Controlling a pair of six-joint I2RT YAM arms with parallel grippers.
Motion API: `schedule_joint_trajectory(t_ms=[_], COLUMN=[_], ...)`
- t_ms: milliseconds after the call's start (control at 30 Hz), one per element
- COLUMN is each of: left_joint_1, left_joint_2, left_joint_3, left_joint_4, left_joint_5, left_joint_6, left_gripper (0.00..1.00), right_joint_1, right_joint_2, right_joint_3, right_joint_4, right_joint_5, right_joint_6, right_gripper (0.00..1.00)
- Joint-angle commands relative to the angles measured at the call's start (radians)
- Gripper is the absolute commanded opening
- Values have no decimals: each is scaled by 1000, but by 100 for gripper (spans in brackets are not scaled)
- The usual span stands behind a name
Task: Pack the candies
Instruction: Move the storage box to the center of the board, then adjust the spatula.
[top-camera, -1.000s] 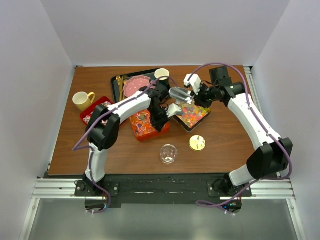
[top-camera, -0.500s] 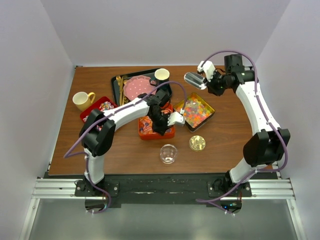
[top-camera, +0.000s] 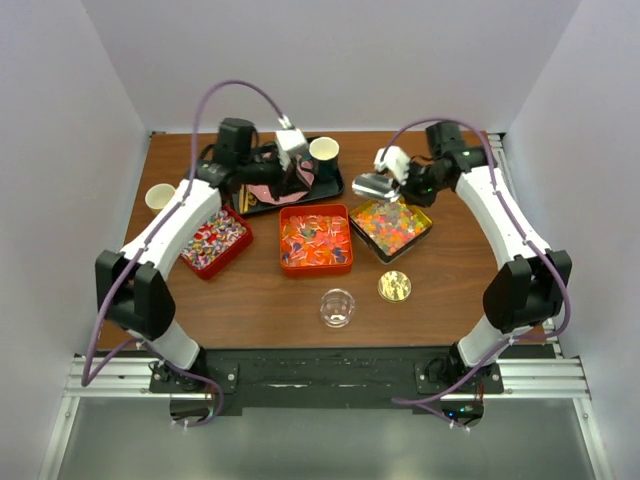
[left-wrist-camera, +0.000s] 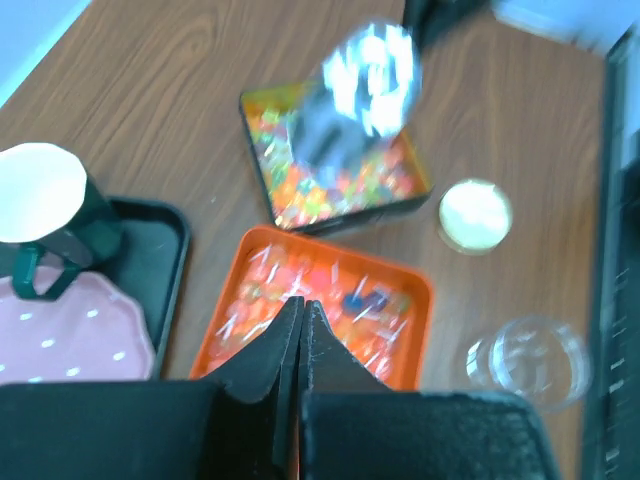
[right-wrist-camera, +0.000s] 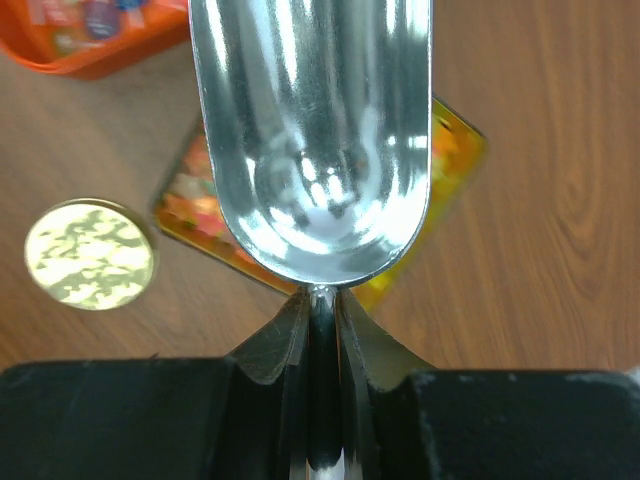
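The candies lie in three trays. Orange-red pieces fill the orange tray (top-camera: 315, 240) (left-wrist-camera: 330, 310). Mixed wrapped pieces are in the red tray (top-camera: 213, 243). Tiny yellow-orange-green pieces are in the yellow tray (top-camera: 393, 228) (left-wrist-camera: 340, 180) (right-wrist-camera: 455, 165). My right gripper (top-camera: 396, 181) (right-wrist-camera: 320, 300) is shut on the handle of an empty metal scoop (top-camera: 371, 185) (right-wrist-camera: 315, 140), which hangs over the yellow tray's back left edge. My left gripper (top-camera: 296, 172) (left-wrist-camera: 302, 305) is shut and empty, raised behind the orange tray, over the black tray's front edge.
A clear jar (top-camera: 337, 307) (left-wrist-camera: 530, 350) and a gold lid (top-camera: 394, 287) (right-wrist-camera: 90, 253) sit near the front. A black tray (top-camera: 330, 185) at the back holds a pink dotted plate (left-wrist-camera: 70, 330) and a green mug (top-camera: 323, 150) (left-wrist-camera: 40, 210). A yellow mug (top-camera: 157, 197) stands at the left.
My left arm has drawn back from over the orange tray to the back left, and its jaws have shut fully. The right arm swung the scoop away, then back over the yellow tray.
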Motion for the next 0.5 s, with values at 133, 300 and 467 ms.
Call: schedule_joint_trajectory(t_ms=[133,300,467], left_joint_1=[32,32,32], left_joint_2=[29,59,75], left_joint_3=[-141,-183,-192], left_joint_4=[585,755,714], left_joint_5=[273,287,258], left_joint_6=[-674,-852,-827], left_gripper=[0,0,0], right_joint_1=[166,200,217], right_joint_2=[18,77,77], right_joint_3=[62,188,240], right_joint_4=[-11,-37,-45], right_joint_5=[13,-9,-60], right_joint_6=[32,91,118], right_gripper=[0,0,0])
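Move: The scoop, held in the right gripper, has its bowl about 14 cm to the right of the shut left gripper, level with it front to back and some 3 cm lower. From the left hand, the storage box sits about 23 cm below and 3 cm back, and the green mug 14 cm ahead and 2 cm right. From the right hand, the left gripper is some 20 cm left and 5 cm higher, the gummy box 17 cm below and 3 cm back, and the storage box 20 cm left, 4 cm back, 17 cm down. Leftwards by about 9 cm, the right hand carries the scoop from above the gummy box towards the left gripper, bowing slightly back and then forward again, grip kept. The left hand slides only about 3 cm right to meet the bowl and swings its shut fingers up some 30 degrees, until they point nearly level to the right; they end close to the scoop's tip, contact not clear. ##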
